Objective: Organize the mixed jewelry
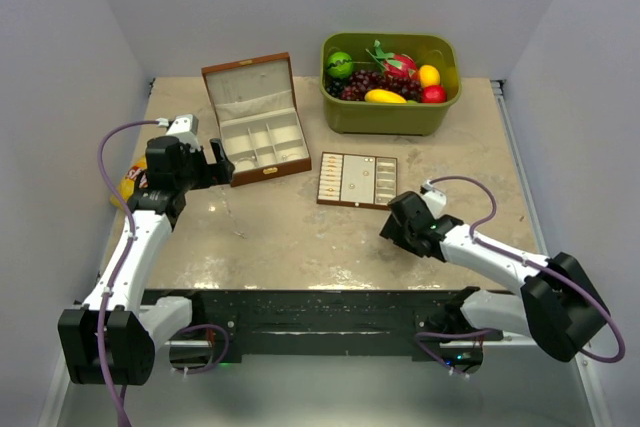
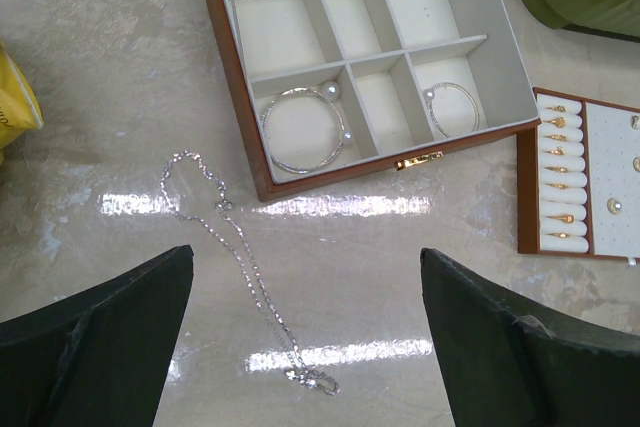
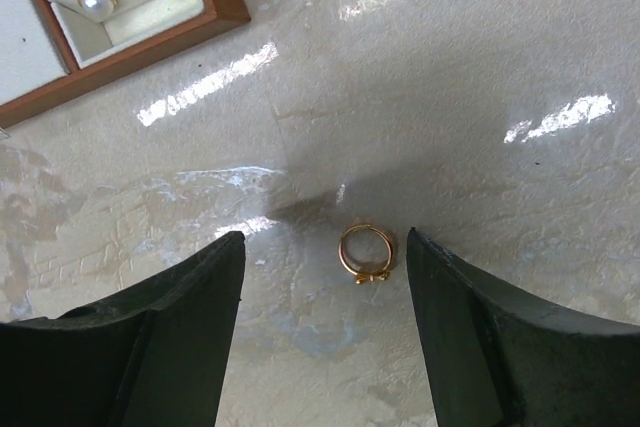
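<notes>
A fine silver chain (image 2: 235, 247) lies loose on the table in front of the brown wooden box (image 2: 350, 171). Two silvery wire hoops (image 2: 305, 129) (image 2: 452, 109) rest in the box's front compartments. My left gripper (image 2: 307, 267) hangs open above the chain's near end, holding nothing. A small gold ring (image 3: 365, 252) lies on the table between the fingers of my open right gripper (image 3: 325, 247), closer to the right finger. The flat tray (image 2: 526, 187) carries rows of small gold pieces. Its corner (image 3: 130, 59) holds two pearl studs.
The box (image 1: 247, 82) stands open at the back left, with the tray (image 1: 356, 206) to its right. A green bin of toy fruit (image 1: 390, 117) sits at the back. A yellow item (image 1: 130, 182) lies at the left edge beside my left arm.
</notes>
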Tool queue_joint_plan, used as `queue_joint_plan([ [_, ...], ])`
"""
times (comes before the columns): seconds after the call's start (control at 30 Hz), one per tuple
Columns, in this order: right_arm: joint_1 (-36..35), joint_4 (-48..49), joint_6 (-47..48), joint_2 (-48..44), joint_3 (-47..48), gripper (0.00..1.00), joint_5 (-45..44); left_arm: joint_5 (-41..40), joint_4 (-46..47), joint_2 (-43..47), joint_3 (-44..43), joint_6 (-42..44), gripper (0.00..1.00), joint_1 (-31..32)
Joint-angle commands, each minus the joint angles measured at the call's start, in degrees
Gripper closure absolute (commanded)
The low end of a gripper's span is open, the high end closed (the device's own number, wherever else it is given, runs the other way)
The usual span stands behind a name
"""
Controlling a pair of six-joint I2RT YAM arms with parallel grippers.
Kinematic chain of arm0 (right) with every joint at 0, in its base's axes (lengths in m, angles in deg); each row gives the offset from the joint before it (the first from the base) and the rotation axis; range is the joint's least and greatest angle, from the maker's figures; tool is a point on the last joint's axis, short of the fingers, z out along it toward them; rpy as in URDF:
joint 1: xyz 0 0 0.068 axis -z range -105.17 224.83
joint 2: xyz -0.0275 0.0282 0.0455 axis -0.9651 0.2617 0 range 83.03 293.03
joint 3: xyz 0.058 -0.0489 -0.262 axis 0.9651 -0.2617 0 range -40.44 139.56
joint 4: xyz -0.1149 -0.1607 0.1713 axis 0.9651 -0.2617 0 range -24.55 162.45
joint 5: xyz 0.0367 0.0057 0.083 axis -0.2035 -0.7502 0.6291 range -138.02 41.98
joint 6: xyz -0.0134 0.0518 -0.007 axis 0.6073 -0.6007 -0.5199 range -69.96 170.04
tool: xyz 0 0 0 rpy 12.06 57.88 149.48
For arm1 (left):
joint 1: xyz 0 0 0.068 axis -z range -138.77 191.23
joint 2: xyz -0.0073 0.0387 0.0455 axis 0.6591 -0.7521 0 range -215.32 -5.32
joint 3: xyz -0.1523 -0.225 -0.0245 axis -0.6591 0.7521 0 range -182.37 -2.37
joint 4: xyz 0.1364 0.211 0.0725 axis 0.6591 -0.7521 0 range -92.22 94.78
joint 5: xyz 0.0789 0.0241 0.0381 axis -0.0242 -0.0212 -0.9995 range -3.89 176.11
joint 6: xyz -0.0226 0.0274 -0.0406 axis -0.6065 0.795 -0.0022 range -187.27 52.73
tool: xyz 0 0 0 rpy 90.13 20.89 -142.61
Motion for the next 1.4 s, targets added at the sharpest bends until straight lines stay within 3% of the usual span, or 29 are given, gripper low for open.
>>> queue_joint_plan([
  [0.0,-0.18,4.4,-0.49,2.01,-1.22,0.32,2.5,1.0,2.25,-0.02,-0.38,-0.27,0.0,0.08],
  [0.37,-0.97,8.56,4.09,9.14,2.65,0.35,6.83,0.74,2.25,-0.02,-0.3,-0.18,0.0,0.08],
  [0.6,-0.97,-3.21,2.95,-0.17,6.16,0.36,-5.46,1.17,2.34,-0.11,-0.38,-0.18,0.0,0.08],
  [0.73,-0.97,-12.96,-5.73,-6.31,5.65,0.42,-9.7,1.35,2.25,-0.02,-0.47,-0.27,0.0,0.08],
  [1.03,-0.97,-11.5,-12.43,-8.53,-0.6,0.48,-4.96,1.88,2.34,0.33,-0.3,-0.36,0.0,0.08],
  [1.37,-0.97,-8.68,-10.86,-3.79,0.1,0.55,-3.9,1.18,2.16,0.42,-0.38,-0.27,0.0,0.08],
])
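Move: The ring lies flat on the table about 2 cm to the right of the right hand point, level with it fore and aft and roughly 2 cm below; it sits between the open tips, nearer the right finger. The jewelry tray's middle is some 15 cm ahead of the right hand and 9 cm to its left. From the left hand, the ring is about 41 cm to the right, 11 cm back and 16 cm lower. Sweep the right gripper low, left and forward about 5 cm, then swing it back to the right while lifting some 4 cm. Carry on back and right and sink again to starting height, ending 2 cm back and 2 cm right of the start. Turn it about 10 degrees clockwise and narrow the fingers from two-thirds to under half open, with the left fingertip close by the ring. ##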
